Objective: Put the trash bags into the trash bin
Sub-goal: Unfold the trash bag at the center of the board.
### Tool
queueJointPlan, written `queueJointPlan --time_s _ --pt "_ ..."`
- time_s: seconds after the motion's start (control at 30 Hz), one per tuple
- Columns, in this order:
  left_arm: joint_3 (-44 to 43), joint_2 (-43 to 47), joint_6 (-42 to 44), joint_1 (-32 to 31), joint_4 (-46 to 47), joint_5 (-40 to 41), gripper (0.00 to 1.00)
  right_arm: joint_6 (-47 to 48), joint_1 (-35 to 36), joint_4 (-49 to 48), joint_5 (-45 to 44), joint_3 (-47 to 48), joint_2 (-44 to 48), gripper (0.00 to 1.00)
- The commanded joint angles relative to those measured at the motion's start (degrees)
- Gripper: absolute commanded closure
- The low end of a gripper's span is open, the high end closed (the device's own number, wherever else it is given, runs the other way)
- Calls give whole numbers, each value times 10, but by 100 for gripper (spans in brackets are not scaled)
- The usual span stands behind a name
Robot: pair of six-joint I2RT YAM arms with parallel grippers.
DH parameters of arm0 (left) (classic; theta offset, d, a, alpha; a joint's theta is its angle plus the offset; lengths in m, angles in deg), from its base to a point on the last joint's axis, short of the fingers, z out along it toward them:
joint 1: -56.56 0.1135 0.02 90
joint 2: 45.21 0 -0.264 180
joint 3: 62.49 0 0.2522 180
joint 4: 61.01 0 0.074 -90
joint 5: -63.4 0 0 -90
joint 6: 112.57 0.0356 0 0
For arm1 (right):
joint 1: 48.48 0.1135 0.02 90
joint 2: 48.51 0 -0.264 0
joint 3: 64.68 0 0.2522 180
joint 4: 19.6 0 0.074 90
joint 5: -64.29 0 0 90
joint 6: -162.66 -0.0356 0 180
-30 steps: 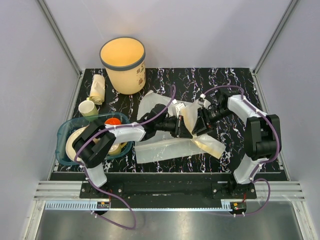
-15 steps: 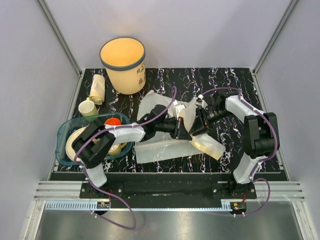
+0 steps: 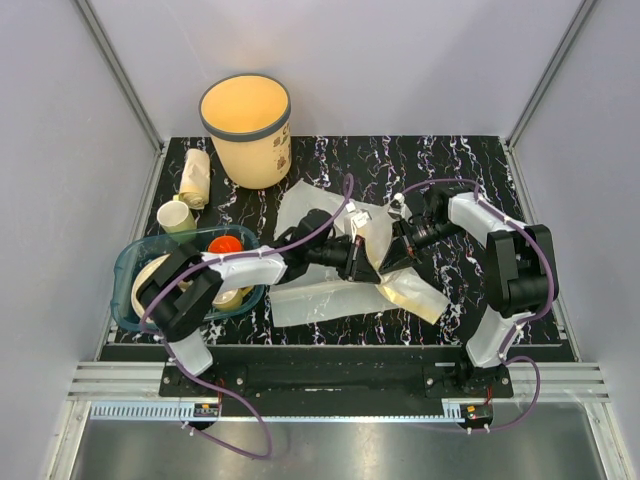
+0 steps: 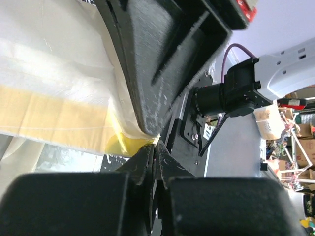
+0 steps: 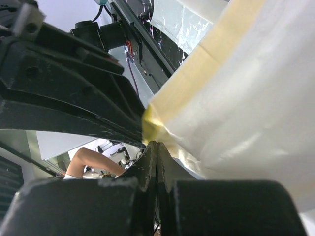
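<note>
A crinkly whitish trash bag (image 3: 320,300) lies spread over the middle of the dark marbled table. One fold of it rises between the two arms. My left gripper (image 3: 374,272) and right gripper (image 3: 390,264) meet tip to tip at that raised fold. In the left wrist view the left gripper (image 4: 155,143) is shut, with the bag's (image 4: 49,88) yellow edge pinched at its tips. The right gripper (image 5: 156,143) is shut too, on a yellow fold of the bag (image 5: 256,98). The cream trash bin (image 3: 246,128) stands upright at the back left, apart from both grippers.
A pale rolled bundle (image 3: 195,177) and a small cream cup (image 3: 176,216) lie left of the bin. A teal tray (image 3: 128,265) holding a plate and a red item (image 3: 225,243) sits at the front left, under the left arm's elbow. Grey walls close in three sides.
The right gripper's jaws have closed on the bag's fold. Both wrists have barely moved; the bag stays draped between them.
</note>
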Motion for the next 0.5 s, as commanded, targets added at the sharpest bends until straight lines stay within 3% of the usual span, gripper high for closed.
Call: queueJointPlan --time_s 0.0,0.13,0.2,0.33,0.37,0.47 --pt "10 74 76 9 -33 -6 88 9 -2 7 -11 20 20 100" --pt "36 105 90 21 -63 -9 62 15 -5 -1 -8 15 34 100" --pt "49 121 95 26 -60 -13 63 13 -9 -9 -8 10 40 100" --pt "65 128 106 29 -61 -4 82 20 -8 -12 -4 8 50 100" --pt "67 128 103 29 -60 -1 80 20 -8 -17 -6 8 54 100" --pt "75 121 77 31 -48 35 48 14 -8 -16 -19 9 56 100"
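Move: The trash bag's bunched yellow edge is right at both closed fingertips, within a centimetre or so of either. From the left hand, the bag's loose banded corner lies about 13 cm right, 6 cm back and 9 cm below. The bag's far left corner, flat on the board, is some 18 cm ahead, 16 cm left and 9 cm below that hand. The left fingers open and draw about 5 cm left off the trash bag; the right keeps its pinch. ##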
